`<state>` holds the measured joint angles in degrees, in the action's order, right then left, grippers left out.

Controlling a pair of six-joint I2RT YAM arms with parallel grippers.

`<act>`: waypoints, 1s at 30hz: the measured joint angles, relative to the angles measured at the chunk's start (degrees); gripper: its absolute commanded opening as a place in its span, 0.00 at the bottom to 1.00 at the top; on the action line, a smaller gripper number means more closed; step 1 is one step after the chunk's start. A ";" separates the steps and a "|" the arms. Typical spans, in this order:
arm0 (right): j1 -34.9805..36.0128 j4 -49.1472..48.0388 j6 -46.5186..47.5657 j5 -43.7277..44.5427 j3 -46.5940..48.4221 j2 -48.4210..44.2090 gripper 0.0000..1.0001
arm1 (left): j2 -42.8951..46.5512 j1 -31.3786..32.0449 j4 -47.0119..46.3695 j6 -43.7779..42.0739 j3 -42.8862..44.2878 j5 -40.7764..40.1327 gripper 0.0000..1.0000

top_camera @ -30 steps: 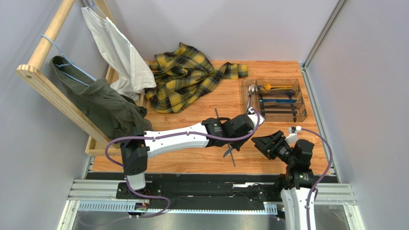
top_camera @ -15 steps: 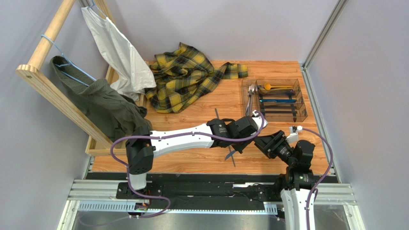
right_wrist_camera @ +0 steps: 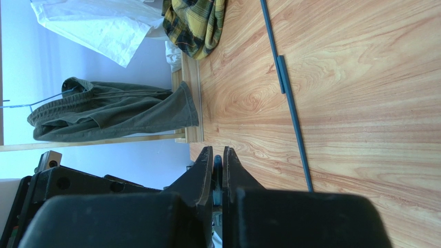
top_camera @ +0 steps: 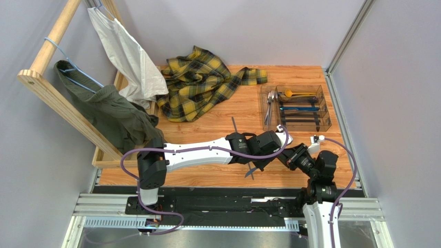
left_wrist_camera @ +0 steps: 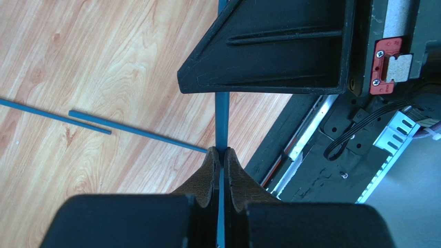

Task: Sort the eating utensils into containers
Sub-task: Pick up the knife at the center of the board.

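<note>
My left gripper is shut on a slim dark blue stick and holds it above the table's front edge. My right gripper meets it from the right, and its jaws are closed around the same stick's tip. Two more dark sticks lie loose on the wood. The clear tray at the back right holds a silver fork, a gold spoon and blue and dark pieces.
A yellow plaid shirt lies at the back centre. A wooden rack on the left carries a green garment and a white one. The black rail runs along the near edge.
My left arm has carried the stick rightward and nearer. My right gripper, wide open a second ago, has closed around the stick's end.
</note>
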<state>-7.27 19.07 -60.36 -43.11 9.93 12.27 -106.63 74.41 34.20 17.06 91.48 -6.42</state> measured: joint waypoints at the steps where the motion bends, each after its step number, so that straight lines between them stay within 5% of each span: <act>1: 0.00 -0.02 0.02 0.00 0.00 0.02 0.00 | -0.02 0.04 0.02 0.00 -0.02 -0.17 0.14; 6: 0.04 0.35 0.70 0.26 -0.02 0.02 0.00 | -0.02 0.22 0.00 0.28 -0.46 -2.78 0.52; 10: 0.02 1.46 2.03 1.05 -0.02 0.94 0.00 | 0.02 0.26 0.68 0.46 -2.01 -6.51 0.71; 20: 0.07 1.73 4.57 2.29 1.68 10.05 0.00 | 1.68 -0.17 5.73 0.92 -3.13 -10.69 0.84; 30: 0.07 6.36 11.52 3.67 15.89 26.43 0.00 | 9.77 -4.61 8.96 4.70 -10.12 -2.29 0.98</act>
<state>-7.20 25.43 -48.84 -39.44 25.82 38.70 -96.86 69.80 43.16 21.76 81.36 -8.71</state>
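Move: The knife hangs between my two hands. My left fingers grip it near its middle, which lies some 3 cm to their left and 1 cm back; from my right hand, at one end, the middle is about 5 cm back and 6 cm left. The cutlery tray's middle is roughly 17 cm ahead of my right hand, 8 cm right and 12 cm lower; the forks are 17 cm ahead, 1 cm left. The near stick is 3 cm back, 10 cm left. I open my left fingers wide and let go of the knife, first easing about 2 cm forward and down, then pulling away to the left, about 9 cm in all. My right hand keeps its pinch on the knife's end, sinks a little over 2 cm, then climbs back and heads some 3 cm forward towards the tray, its fingers tipping down about 10 degrees. ##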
